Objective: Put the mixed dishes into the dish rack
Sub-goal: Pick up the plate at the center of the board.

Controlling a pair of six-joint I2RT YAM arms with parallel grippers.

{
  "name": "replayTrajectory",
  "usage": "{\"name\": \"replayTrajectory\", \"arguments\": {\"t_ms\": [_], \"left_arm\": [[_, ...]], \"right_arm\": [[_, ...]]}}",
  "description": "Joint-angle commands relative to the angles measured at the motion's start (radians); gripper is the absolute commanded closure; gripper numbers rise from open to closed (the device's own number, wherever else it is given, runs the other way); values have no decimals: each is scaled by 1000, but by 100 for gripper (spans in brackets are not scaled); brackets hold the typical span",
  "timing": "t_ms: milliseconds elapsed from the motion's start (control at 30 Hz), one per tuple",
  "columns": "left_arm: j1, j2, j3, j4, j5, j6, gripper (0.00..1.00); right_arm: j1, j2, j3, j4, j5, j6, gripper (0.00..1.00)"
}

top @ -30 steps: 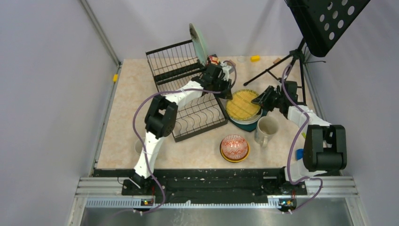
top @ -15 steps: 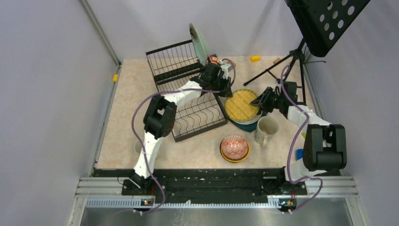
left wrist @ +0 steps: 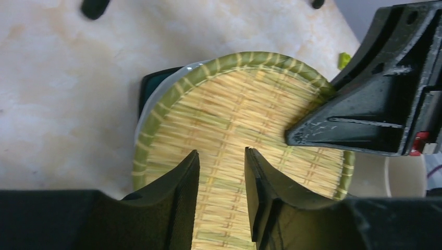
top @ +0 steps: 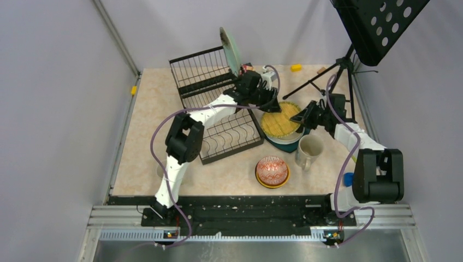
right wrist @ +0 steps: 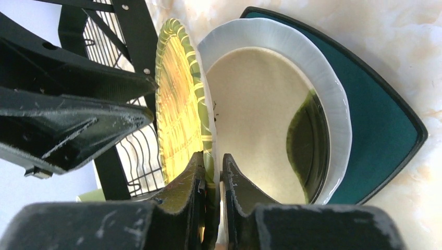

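Observation:
A cream-yellow woven-pattern plate [top: 280, 120] tilts up off a white plate [right wrist: 271, 99], which lies on a dark teal plate [right wrist: 388, 122]. My right gripper [right wrist: 213, 159] is shut on the yellow plate's [right wrist: 180, 104] green rim at its right edge. My left gripper [left wrist: 221, 153] hovers open over the face of the yellow plate [left wrist: 234, 99], with nothing between its fingers. The black wire dish rack [top: 215, 106] stands to the left, with a pale teal plate [top: 230, 50] upright in its upper section. A cream mug [top: 309, 150] and a red-patterned bowl [top: 271, 170] sit nearer.
A black music stand [top: 377, 24] on a tripod [top: 322, 79] rises at the back right, close to my right arm. A yellow block [top: 296, 67] lies by the back wall. The two grippers almost touch over the plate stack.
My right gripper has shut on the yellow plate's rim. My left gripper has opened wider and shifted slightly back and right. The plate now stands more tilted.

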Motion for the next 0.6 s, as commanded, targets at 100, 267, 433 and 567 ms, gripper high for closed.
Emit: {"name": "replayTrajectory", "arguments": {"t_ms": [100, 267, 433, 567], "left_arm": [[-10, -120, -7, 52, 30, 2, 50], [-10, -173, -27, 50, 13, 28, 43], [-12, -247, -84, 74, 13, 54, 37], [-12, -311, -139, 90, 15, 86, 28]], "right_arm": [[8, -117, 102, -81, 79, -78, 100], [8, -168, 142, -161, 151, -137, 100], [8, -216, 174, -209, 217, -175, 100], [8, -260, 190, -235, 266, -197, 100]]}}
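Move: The right hand already pinches the right rim of the woven plate. The middle of the dish rack's lower tier lies roughly 28 cm to its left, neither ahead nor back, some 3 cm below. The white plate underneath is about 5 cm left, 3 cm back and 4 cm down; the mug about 3 cm right and 12 cm back. From the left hand that tier lies about 21 cm left, 4 cm back, 6 cm below. Right hand, still pinching the woven plate, lifts it about 6 cm and rightward; left hand rises 8, opening. ##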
